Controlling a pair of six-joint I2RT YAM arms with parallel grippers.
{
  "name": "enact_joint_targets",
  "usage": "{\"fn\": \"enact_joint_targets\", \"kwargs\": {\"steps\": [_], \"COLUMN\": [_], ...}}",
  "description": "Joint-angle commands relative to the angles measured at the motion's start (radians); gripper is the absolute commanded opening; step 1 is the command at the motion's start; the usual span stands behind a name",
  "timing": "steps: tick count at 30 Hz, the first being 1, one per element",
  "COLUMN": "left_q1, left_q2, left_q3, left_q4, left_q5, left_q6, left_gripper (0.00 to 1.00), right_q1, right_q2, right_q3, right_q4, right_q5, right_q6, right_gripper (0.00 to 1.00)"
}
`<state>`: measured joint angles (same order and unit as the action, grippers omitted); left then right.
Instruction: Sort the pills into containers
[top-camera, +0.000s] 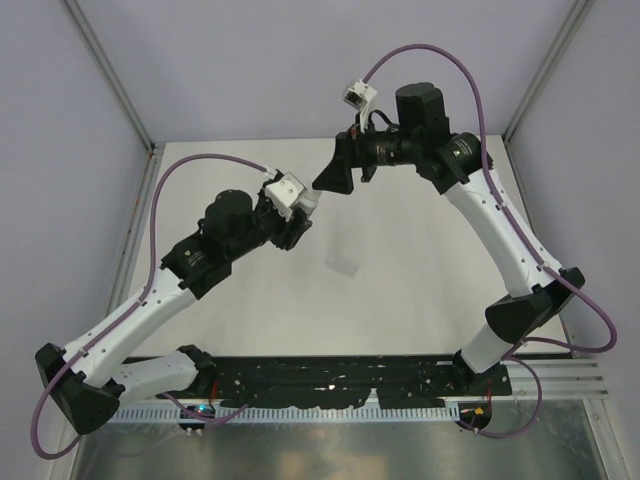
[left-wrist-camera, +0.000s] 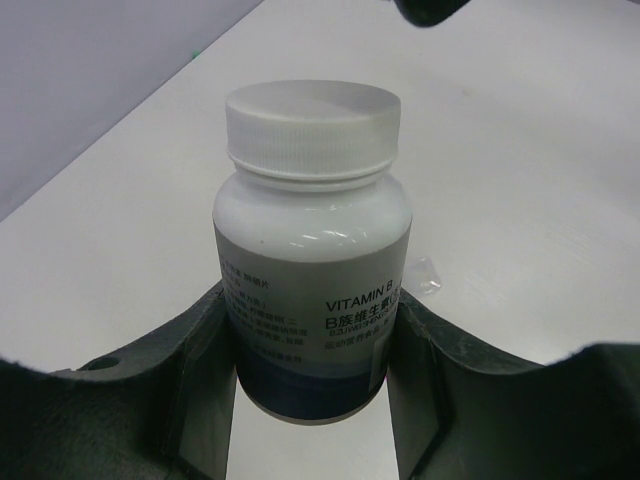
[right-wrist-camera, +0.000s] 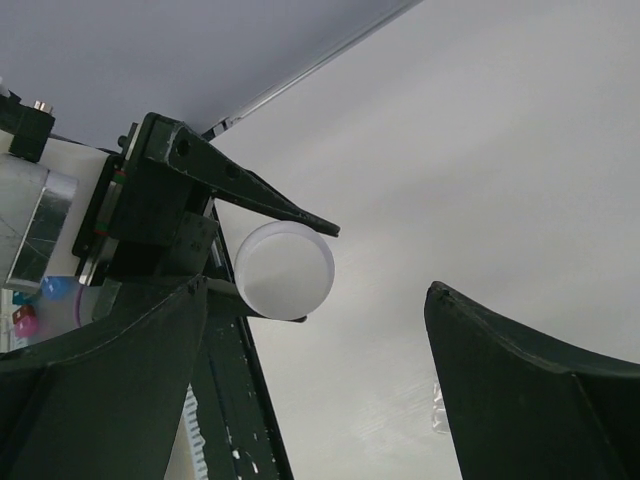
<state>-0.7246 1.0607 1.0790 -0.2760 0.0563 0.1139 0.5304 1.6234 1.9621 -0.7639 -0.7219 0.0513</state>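
My left gripper (left-wrist-camera: 310, 297) is shut on a small bottle (left-wrist-camera: 312, 240) with a white cap and a greyish body labelled "VITAMIN B". It holds the bottle by the lower body, above the table, with the cap screwed on. In the top view the left gripper (top-camera: 298, 220) faces my right gripper (top-camera: 326, 182), which hovers just beyond it. The right gripper (right-wrist-camera: 318, 290) stands wide open with nothing between its fingers, and the bottle's cap (right-wrist-camera: 284, 271) shows ahead of it. A clear flat packet (top-camera: 342, 265) lies on the table. No pills can be made out.
The white table (top-camera: 420, 280) is bounded by metal frame posts (top-camera: 140, 120) and pale walls on the left, back and right. The black rail (top-camera: 330, 380) with the arm bases runs along the near edge. Purple cables loop from both arms.
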Motion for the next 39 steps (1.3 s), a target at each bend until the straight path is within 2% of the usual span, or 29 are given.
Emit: {"fn": "enact_joint_targets", "kwargs": {"steps": [1, 16, 22, 28, 32, 39], "left_q1": [-0.004, -0.004, -0.004, -0.004, -0.004, 0.011], "left_q2": [0.007, 0.018, 0.013, 0.009, 0.001, -0.042], "left_q3": [0.027, 0.045, 0.045, 0.042, 0.038, -0.013], "left_q4": [0.086, 0.087, 0.086, 0.089, 0.090, 0.103], "left_q5": [-0.019, -0.010, -0.004, -0.007, -0.010, 0.157], "left_q6": [-0.048, -0.082, -0.085, -0.080, -0.074, -0.034], "left_gripper": [0.00, 0.00, 0.00, 0.00, 0.00, 0.00], "right_q1": [0.002, 0.029, 0.033, 0.040, 0.045, 0.045], "right_q2": [-0.011, 0.032, 0.038, 0.038, 0.030, -0.019], "right_q3": [-0.022, -0.071, -0.075, -0.086, -0.091, -0.103], "right_q4": [0.144, 0.172, 0.172, 0.170, 0.163, 0.101], "right_q5": [-0.077, -0.099, -0.112, -0.128, -0.140, -0.192], "right_q6": [0.090, 0.104, 0.101, 0.093, 0.072, -0.088], "right_gripper": [0.93, 0.84, 0.70, 0.48, 0.37, 0.28]}}
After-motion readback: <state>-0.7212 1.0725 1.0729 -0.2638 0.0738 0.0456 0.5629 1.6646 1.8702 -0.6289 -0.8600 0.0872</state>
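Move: The cap of the vitamin bottle, which the left gripper already holds, is about 4 cm to the right hand's left, 1 cm back and 3 cm below it. From the left hand, the cap is some 2 cm ahead, 3 cm to the right and 4 cm above. A clear tray lies on the table far beneath the right hand, roughly 1 cm back, 2 cm to its right and some 37 cm down. Slide the open right gripper about 3 cm left onto the bottle's cap, sinking some 2 cm once it is partway there. Then shut its fingers to about half their opening, so that they pinch the cap from both sides. Keep the left gripper almost still, its grip on the bottle's lower body unchanged. ##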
